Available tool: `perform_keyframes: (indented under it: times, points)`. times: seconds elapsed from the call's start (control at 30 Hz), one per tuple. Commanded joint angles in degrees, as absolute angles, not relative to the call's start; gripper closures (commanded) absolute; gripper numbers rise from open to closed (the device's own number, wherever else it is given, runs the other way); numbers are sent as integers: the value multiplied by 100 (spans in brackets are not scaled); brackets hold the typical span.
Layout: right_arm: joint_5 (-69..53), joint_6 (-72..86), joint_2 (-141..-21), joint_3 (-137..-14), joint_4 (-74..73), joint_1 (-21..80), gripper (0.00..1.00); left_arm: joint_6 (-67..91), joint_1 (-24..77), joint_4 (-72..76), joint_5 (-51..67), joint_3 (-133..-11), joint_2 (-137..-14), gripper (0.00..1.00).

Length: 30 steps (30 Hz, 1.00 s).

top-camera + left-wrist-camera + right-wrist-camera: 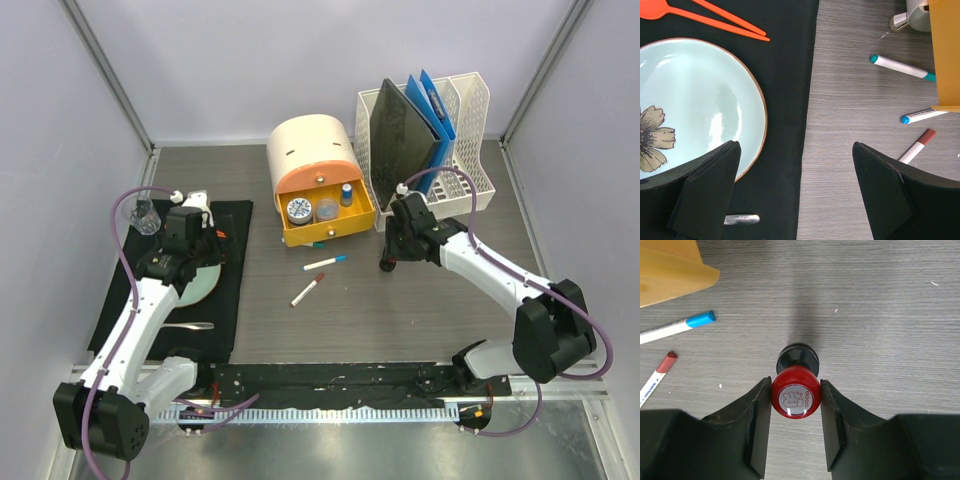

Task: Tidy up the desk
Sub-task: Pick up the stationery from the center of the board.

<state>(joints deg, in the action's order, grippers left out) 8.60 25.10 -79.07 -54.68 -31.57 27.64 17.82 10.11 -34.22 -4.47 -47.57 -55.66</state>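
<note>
My right gripper [795,405] is shut on a red round-topped stamp [795,394] with a bunny and "GOOD" on its cap. The stamp is upright, its black base down by the desk [880,315]. From above, the right gripper [388,262] is in front of the file rack, right of the orange drawer box [320,195]. My left gripper [795,195] hangs open with nothing between its fingers, over the right edge of the black mat [787,100], beside a pale blue flowered plate [700,100]. From above, the left gripper [205,245] is over the mat's upper part.
Three pens lie loose on the desk: teal-capped [900,66], blue-capped [922,115], red-capped [917,146]. Orange utensils [715,17], a metal spoon [190,325] and a glass [146,218] are on the mat. A white file rack [430,150] with folders stands at back right.
</note>
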Motion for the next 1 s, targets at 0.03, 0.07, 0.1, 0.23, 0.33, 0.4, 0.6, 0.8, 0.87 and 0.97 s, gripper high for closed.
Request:
perform_keyframes:
  times: [0.03,0.07,0.1,0.23,0.33,0.4,0.6,0.8,0.87,0.97]
  points:
    - [817,2329,-7682,-5730,-3374,2751,99,1793,984,-3375,-404,-4975,-5528,0]
    - [870,2286,-7664,-5844,-3445,2742,99,1784,984,-3392,-413,-4975,-5537,0]
    - [922,2242,-7647,-5906,-3576,2733,99,1784,984,-3384,-404,-4983,-5537,0]
    - [1081,2022,-7603,-6353,-4077,2742,99,1784,984,-3384,-404,-4975,-5520,0]
    - [1011,1776,-7524,-6758,-4446,2742,99,1784,976,-3393,-396,-4975,-5528,0]
    - [1002,1662,-7401,-7074,-4674,2742,99,1784,976,-3384,-404,-4983,-5537,0]
    - [906,1626,-7076,-7874,-4852,2751,99,1784,984,-3384,-396,-4983,-5528,0]
    - [774,1845,-7145,-8323,-4387,2751,99,1784,984,-3393,-404,-4983,-5546,0]
    - [608,1916,-7321,-8481,-4263,2751,99,1784,984,-3393,-396,-4983,-5546,0]
    - [536,1907,-7707,-8841,-4324,2777,99,1784,984,-3401,-413,-4983,-5555,0]
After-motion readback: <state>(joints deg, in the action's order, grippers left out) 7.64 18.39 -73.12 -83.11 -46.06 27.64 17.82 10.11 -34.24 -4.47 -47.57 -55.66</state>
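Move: The right hand already holds the red-capped bottle by its cap, just clear of the desk. The open drawer's middle lies about 13 cm ahead, 14 cm left and 5 cm below it. The blue-capped bottle in the drawer is some 17 cm ahead and 9 cm left, the blue marker 3 cm ahead and 15 cm left, the file rack 25 cm ahead and 12 cm right. From the left hand, the drawer is roughly 14 cm ahead and 23 cm right. Upward, almost straight, the right hand carries the red-capped bottle about 19 cm higher, starting slowly with a tiny draw back and then climbing fast and edging some 2 cm forward. The wrist tips the fingers up by about 20 degrees to point farther forward, and the fingers keep their pinch on the cap. ##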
